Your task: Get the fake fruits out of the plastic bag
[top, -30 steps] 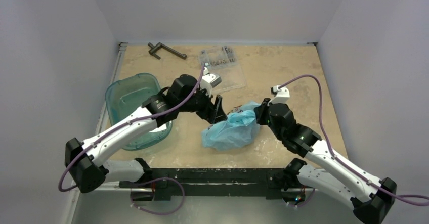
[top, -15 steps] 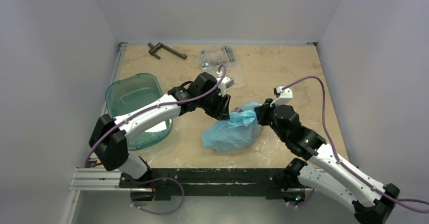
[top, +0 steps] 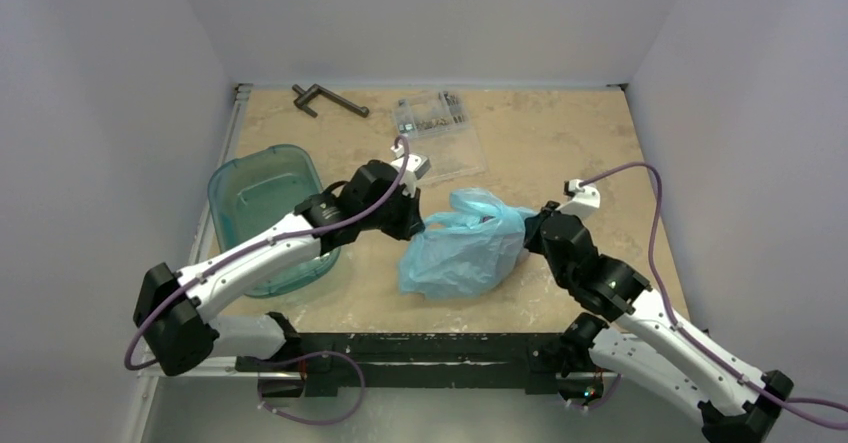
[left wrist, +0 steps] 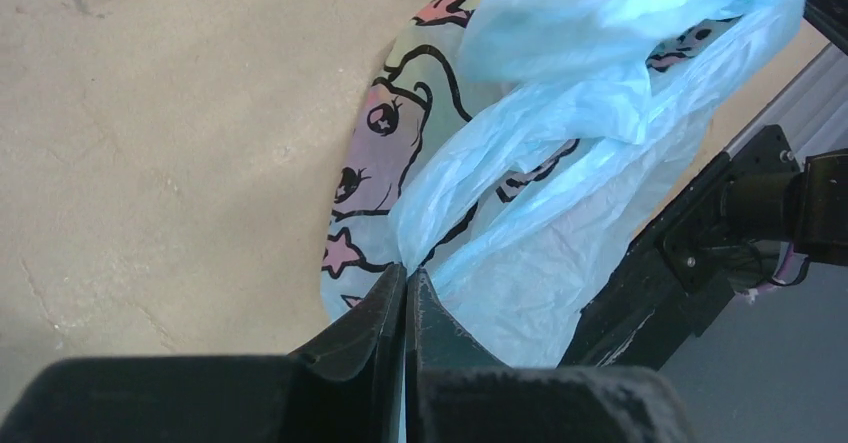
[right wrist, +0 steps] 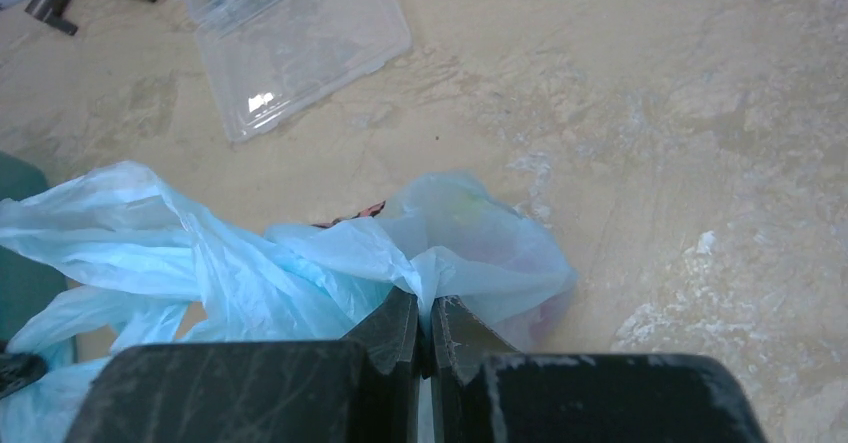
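The light-blue plastic bag [top: 463,245] lies at the table's near middle, stretched between both grippers. My left gripper [top: 414,225] is shut on the bag's left edge; in the left wrist view its jaws [left wrist: 405,275] pinch a fold of the bag [left wrist: 560,153] next to a printed cartoon panel. My right gripper [top: 528,237] is shut on the bag's right edge; in the right wrist view it [right wrist: 425,308] pinches a bunched fold of the bag [right wrist: 300,253]. Faint yellowish and reddish shapes show through the bag's wall there. The fake fruits are otherwise hidden inside.
A teal translucent tub [top: 262,206] stands at the left under my left arm. A clear flat parts box [top: 437,133] and a dark metal tool [top: 328,98] lie at the back. Both also show in the right wrist view [right wrist: 300,38].
My left gripper closed on the bag's left edge and drew back left; my right gripper pulled right. The bag is now spread wider and lifted between them.
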Available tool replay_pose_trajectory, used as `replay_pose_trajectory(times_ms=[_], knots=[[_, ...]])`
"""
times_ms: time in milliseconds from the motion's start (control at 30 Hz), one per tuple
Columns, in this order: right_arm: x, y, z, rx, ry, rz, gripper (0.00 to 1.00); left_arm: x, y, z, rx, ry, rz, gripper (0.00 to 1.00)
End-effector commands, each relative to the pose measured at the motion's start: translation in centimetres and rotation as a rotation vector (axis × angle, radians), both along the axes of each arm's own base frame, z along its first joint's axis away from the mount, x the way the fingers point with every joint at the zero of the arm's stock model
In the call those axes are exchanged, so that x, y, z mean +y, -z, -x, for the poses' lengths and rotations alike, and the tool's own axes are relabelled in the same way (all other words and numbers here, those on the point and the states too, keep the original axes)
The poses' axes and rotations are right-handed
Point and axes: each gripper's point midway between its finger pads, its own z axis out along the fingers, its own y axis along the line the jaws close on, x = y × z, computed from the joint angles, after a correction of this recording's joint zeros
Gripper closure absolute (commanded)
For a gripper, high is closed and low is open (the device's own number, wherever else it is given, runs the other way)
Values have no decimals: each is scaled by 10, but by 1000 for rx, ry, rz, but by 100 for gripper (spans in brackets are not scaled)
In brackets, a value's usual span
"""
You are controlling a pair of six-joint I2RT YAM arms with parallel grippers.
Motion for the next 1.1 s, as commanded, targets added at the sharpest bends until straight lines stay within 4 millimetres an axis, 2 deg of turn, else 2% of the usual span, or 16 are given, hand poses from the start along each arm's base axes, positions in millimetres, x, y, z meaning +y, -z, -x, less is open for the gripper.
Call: replay_pose_trajectory(times_ms=[0,100,333,433,567,667,733,900,967,1067], knots=[[-15,-16,-2,-46,59,21,98,9,-13,5,-50,-44,93,100],[7,-26,-3,-70,-88,35,88,0,-16,16,-16,7,150,100],[41,-62,2,-101,-316,57,40,-7,-20,23,20,33,191,100],[56,-72,5,-108,-428,90,27,-8,-23,24,22,41,201,100],[91,-79,14,-156,-671,123,20,-9,-28,25,21,44,213,100],[114,-77,22,-154,-827,132,15,-9,-30,26,24,50,212,100],[123,-75,22,-147,-875,143,2,-9,-30,27,26,52,211,100],[118,-82,11,-152,-794,137,1,-8,-31,26,24,42,208,100],[103,-87,7,-102,-692,139,1,-8,-32,25,23,37,207,100],[79,-90,16,-48,-630,181,1,-8,-38,23,12,29,216,100]])
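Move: My right fingers pinch the right rim of the plastic bag; the bag's middle hangs about 12 cm to their left, 6 cm back and 10 cm below. My left fingertips hold the opposite rim some 23 cm to the left, level with the right ones. The clear organizer lies about 20 cm ahead, 19 cm left and 18 cm down from my right hand. From my left hand the bag's middle is about 11 cm right, 6 cm back and 9 cm below. I open my right fingers wide and release the bag's right rim, then lift that hand 5 to 6 cm while swinging it about 11 cm left over the bag, its fingers turning some 45 degrees counter-clockwise. My left hand keeps its pinch on the other rim, easing back about 3 cm with a slight roll. ##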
